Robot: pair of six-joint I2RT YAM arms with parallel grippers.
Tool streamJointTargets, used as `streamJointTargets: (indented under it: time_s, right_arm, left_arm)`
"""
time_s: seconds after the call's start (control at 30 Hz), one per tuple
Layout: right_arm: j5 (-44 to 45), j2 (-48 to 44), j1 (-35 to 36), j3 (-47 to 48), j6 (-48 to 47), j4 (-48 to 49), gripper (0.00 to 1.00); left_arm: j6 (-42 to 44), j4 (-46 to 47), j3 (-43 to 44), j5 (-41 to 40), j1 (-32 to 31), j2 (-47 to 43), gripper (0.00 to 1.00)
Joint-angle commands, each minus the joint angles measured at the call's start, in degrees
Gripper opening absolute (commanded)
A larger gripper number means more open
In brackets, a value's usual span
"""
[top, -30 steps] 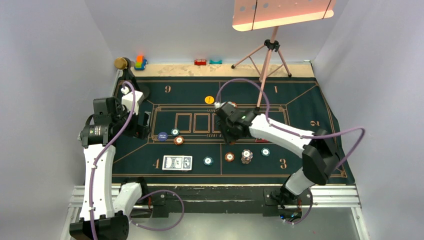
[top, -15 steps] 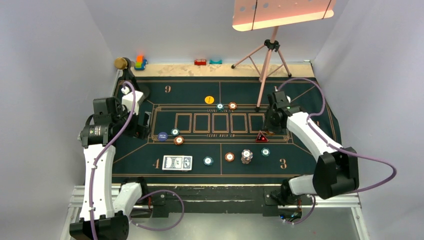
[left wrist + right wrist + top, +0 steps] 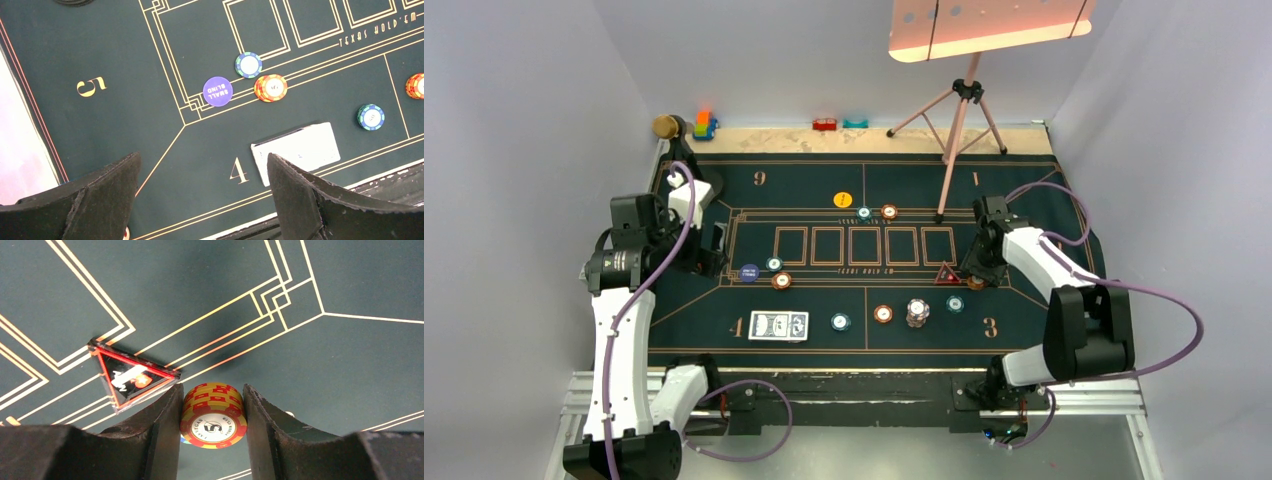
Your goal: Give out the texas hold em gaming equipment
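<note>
My right gripper (image 3: pixel 212 410) (image 3: pixel 977 279) is shut on a short stack of orange chips (image 3: pixel 213 415), low over the felt just right of the red triangle marker (image 3: pixel 127 377) (image 3: pixel 946 275). My left gripper (image 3: pixel 202 195) (image 3: pixel 714 250) hangs open and holds nothing, over the mat's left side near the "4". The card deck (image 3: pixel 778 325) (image 3: pixel 295 147) lies beside that number. A dark-blue small blind button (image 3: pixel 217 91), a teal chip (image 3: pixel 248 64) and an orange chip (image 3: pixel 270 87) lie left of centre. A yellow button (image 3: pixel 843 199) sits at the back.
More chips lie on the green felt mat (image 3: pixel 1024 190): teal (image 3: pixel 840 321), orange (image 3: pixel 883 313), a white stack (image 3: pixel 916 311), teal (image 3: pixel 955 304), and a pair at the back (image 3: pixel 876 212). A pink music stand on a tripod (image 3: pixel 964 110) stands back right. Toy blocks (image 3: pixel 705 125) line the rear edge.
The right arm has swung from the mat's centre to the right and come down beside the red triangle, with the orange chips between its fingers. The left arm has stayed still.
</note>
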Motion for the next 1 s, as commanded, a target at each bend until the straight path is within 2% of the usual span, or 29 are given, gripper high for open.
streamJointTargets:
  time_s: [0.0, 0.23, 0.3, 0.37, 0.43, 0.5, 0.67, 0.87, 0.97]
  right_arm:
    - [3.82, 0.48, -0.42, -0.77, 2.54, 1.71, 0.21]
    - [4.5, 1.72, -0.75, -1.79, 3.91, 3.07, 0.22]
    - [4.31, 2.64, -0.82, -1.93, 4.54, 2.8, 0.26]
    - [3.65, 3.4, -0.85, -2.22, 4.85, 2.96, 0.37]
    - [2.7, 3.72, -1.08, -2.46, 5.22, 3.31, 0.53]
    - [1.77, 3.9, -1.11, -2.77, 5.5, 3.48, 0.64]
    - [2.77, 3.16, -1.12, -2.63, 5.5, 2.45, 0.84]
    - [5.0, -4.29, -1.09, 1.22, 4.38, -0.67, 0.86]
    - [3.16, -8.9, -0.51, 3.97, 2.65, -2.03, 0.84]
  left_arm:
    - [1.1, 1.84, -0.47, 1.31, 0.44, 0.06, 1.0]
    - [1.08, 1.8, -0.39, 1.14, 0.44, -0.06, 1.0]
    - [1.22, 1.73, -0.22, 0.84, 0.49, -0.1, 1.0]
    - [1.29, 1.73, -0.21, 0.69, 0.44, -0.24, 1.0]
    - [1.28, 1.71, -0.21, 0.64, 0.48, -0.28, 1.0]
    - [1.44, 1.63, -0.12, 0.47, 0.49, -0.26, 1.0]
    - [1.89, 1.19, 0.13, 0.57, 0.49, -0.28, 1.0]
    - [1.78, 1.31, -0.3, 0.51, 0.49, -0.29, 1.0]
    - [1.61, 1.28, -0.21, 0.69, 0.47, -0.2, 1.0]
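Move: The right hand already holds the orange chip stack, its bare landing spot about 3 cm below, 1 cm back and 1 cm right. The all-in triangle lies about 5 cm left and 3 cm ahead; the teal chips are 4 cm left and 4 cm back; the pale chip stack is 12 cm left and 6 cm back. From the left hand the landing spot is some 53 cm right, 1 cm ahead and 20 cm down. The right hand lowers the orange stack about 3 cm, opens to let go, then rises some 3 cm. ##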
